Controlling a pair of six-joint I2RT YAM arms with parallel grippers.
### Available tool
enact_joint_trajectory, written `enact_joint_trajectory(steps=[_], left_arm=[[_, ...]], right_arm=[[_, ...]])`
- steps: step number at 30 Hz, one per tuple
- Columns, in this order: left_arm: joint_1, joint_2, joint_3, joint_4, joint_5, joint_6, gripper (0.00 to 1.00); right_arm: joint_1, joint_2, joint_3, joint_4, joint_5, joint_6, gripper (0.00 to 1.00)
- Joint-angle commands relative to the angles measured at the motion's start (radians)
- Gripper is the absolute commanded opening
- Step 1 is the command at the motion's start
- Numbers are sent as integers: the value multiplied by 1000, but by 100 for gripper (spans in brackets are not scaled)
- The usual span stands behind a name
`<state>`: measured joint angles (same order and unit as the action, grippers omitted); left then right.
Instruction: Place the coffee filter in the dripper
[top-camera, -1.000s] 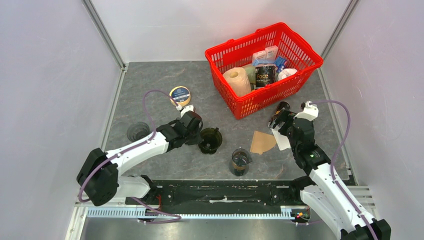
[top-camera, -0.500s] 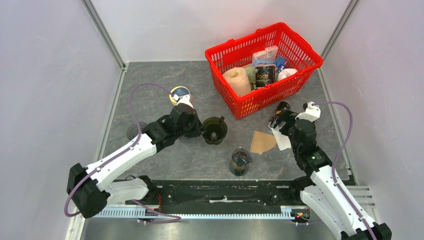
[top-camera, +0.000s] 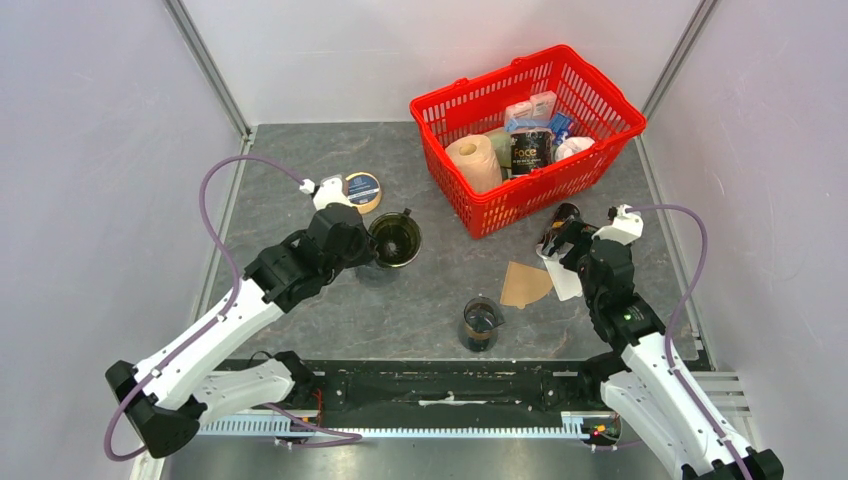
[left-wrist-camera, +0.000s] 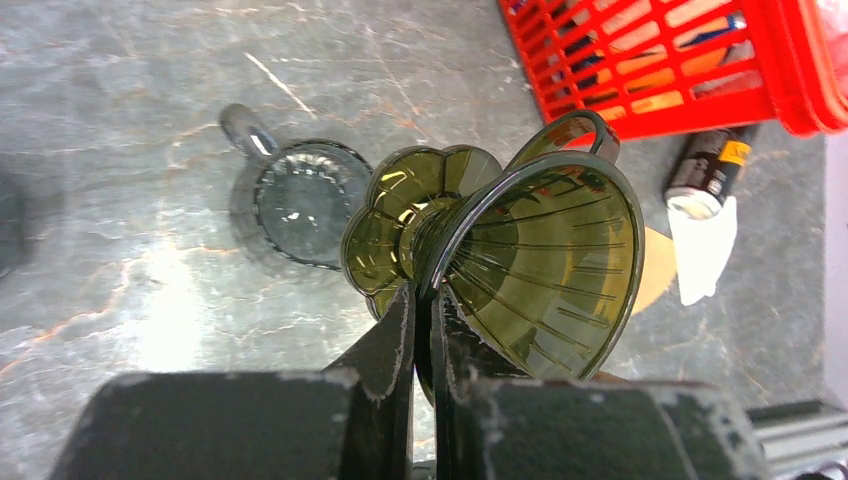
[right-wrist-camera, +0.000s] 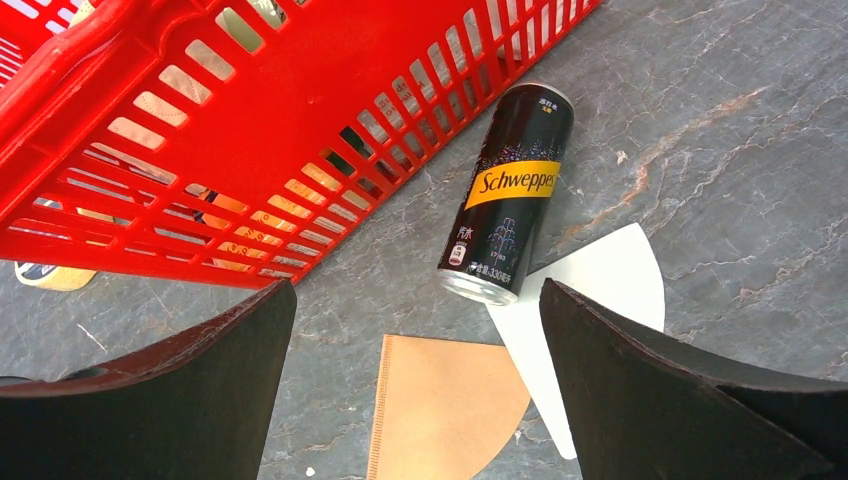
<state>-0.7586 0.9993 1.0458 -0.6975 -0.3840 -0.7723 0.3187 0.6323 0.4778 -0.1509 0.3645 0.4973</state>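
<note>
My left gripper is shut on the rim of the olive-green see-through dripper and holds it off the table, left of centre. In the left wrist view the fingers pinch the dripper's wall, and its cone opens upward. The brown coffee filter lies flat on the table at the right, overlapping a white filter. My right gripper hovers open above both. In its view the brown filter lies between the wide-apart fingers of the gripper, which hold nothing.
A red basket of goods stands at the back right. Just in front of it a black Schweppes can lies partly on the white filter. A glass cup stands near the front and a round tin behind the dripper.
The left arm has lifted the dripper and carried it back and to the left, away from the glass cup. The right gripper has barely moved and stays open.
</note>
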Motion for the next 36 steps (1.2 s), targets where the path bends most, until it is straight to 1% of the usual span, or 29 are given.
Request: enact_joint_trajectory(steps=[1,3,5,8,11,14,18,20,36], left_arm=[[9,-30,48,-41,-140,-5,2],[17,-31,55,-53,-164,-12,2],[32,-28,57,-57,-159,-17,2],[73,-14,51,-63,-124,-30,2],[138,-10,34,-62,-72,-46,2],[203,-24,-18,-11,-1,-61,2],[323,-42,-96,87,194,-82,2],[357,-41,-114,105,247,-90,2],[393,8,-139,135,298,-105,2]], right_arm=[[0,0,-7,28,26,7,99],[0,6,-6,28,24,7,99],[0,10,-5,28,23,6,99],[1,18,-4,28,22,5,99],[0,20,-2,27,22,5,99],[0,23,-4,30,21,5,99],[0,41,1,31,12,3,99],[0,49,2,30,10,2,99],[0,63,5,30,5,1,99]])
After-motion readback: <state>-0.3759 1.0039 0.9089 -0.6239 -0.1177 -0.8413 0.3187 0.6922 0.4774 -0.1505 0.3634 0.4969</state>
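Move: The left hand already holds the dripper by its rim, the cone hanging to the right. The clear glass cup meant to go under it stands about 5 cm ahead of this hand, some 2 cm to its left and 19 cm below. The tape roll lies roughly 17 cm beyond the cup and 3 cm farther left; the glass pitcher is about 12 cm back and 24 cm right of the hand. From the idle right hand the cup is about 43 cm left, 1 cm ahead and 14 cm below. The left hand carries the dripper left about 7 cm, curving some 3 cm forward, to bring the cone over the clear glass cup, then lowers it about 5 cm and eases 1 to 2 cm back to the right. On the way the wrist turns about 15 degrees counter-clockwise and gives a little of that back, while the hand tips down and its left side sinks by about 10 degrees, levelling the cone, and the fingers keep their pinch on the rim. ##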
